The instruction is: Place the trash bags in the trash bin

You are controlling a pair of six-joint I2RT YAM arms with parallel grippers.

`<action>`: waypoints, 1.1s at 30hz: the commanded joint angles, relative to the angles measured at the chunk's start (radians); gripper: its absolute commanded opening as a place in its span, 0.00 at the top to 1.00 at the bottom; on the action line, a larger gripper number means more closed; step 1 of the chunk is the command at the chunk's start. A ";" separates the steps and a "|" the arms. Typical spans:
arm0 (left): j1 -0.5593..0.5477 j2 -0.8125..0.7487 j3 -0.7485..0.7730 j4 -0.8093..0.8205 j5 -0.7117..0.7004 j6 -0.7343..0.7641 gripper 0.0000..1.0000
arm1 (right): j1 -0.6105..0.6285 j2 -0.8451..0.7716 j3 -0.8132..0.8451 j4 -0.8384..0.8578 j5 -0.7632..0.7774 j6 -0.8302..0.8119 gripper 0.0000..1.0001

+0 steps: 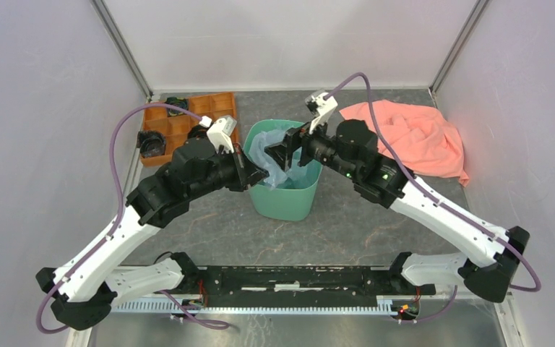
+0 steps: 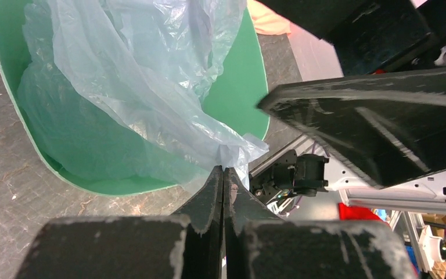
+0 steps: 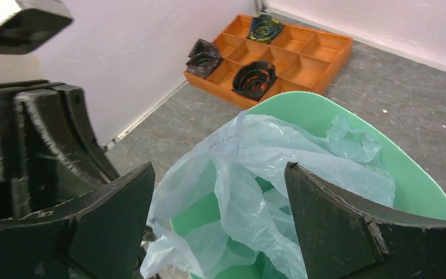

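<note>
The mint-green trash bin (image 1: 286,196) stands mid-table. The pale blue-grey trash bag (image 1: 266,153) lies crumpled inside it, partly bulging over the left rim. My left gripper (image 1: 259,173) is at the bin's left rim. In the left wrist view that gripper (image 2: 223,172) is shut, pinching a corner of the bag (image 2: 139,75) outside the bin (image 2: 238,87). My right gripper (image 1: 283,148) hovers over the bin's mouth. It is open (image 3: 220,168), with the bag (image 3: 267,168) loose between its fingers (image 3: 337,221) and the bin's rim (image 3: 421,183) below.
An orange compartment tray (image 1: 181,124) with dark items sits at the back left, also in the right wrist view (image 3: 302,52). A salmon-pink cloth (image 1: 419,137) lies at the back right. Enclosure walls stand on three sides.
</note>
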 commanded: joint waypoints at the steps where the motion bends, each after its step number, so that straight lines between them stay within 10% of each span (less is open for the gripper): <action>1: 0.002 -0.017 0.007 0.002 -0.017 0.040 0.98 | 0.101 0.044 0.081 -0.045 0.315 -0.040 0.10; 14: 0.002 -0.029 -0.002 -0.018 -0.068 0.051 0.98 | 0.192 0.238 0.250 -0.125 0.592 -0.385 0.24; 24: 0.002 -0.019 0.105 -0.196 -0.270 0.098 0.98 | 0.189 0.123 0.175 -0.110 0.547 -0.371 0.99; 33: 0.004 -0.009 0.212 -0.404 -0.466 0.147 0.98 | 0.085 -0.213 -0.091 -0.129 0.390 -0.245 0.99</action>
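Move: The bag's loose edge that the open right gripper is to grab lies about 5 cm ahead, 2 cm left and 3 cm below it; the bin's mouth is centred roughly 1 cm ahead, 1 cm right and 11 cm below. The shut left gripper already pinches the bag over the bin's front left part, with the bin's left rim some 6 cm ahead, 5 cm left and 5 cm lower. Reach the open right gripper about 5 cm forward and a little down and left over the bin, rolling its left side down and turning it clockwise. Shut it on the bag's loose edge, then draw back to the right, some 8 cm, towards the bin's right rim. Keep the left gripper's pinch and pull left, slowly then quickly, about 7 cm out past the left rim. ##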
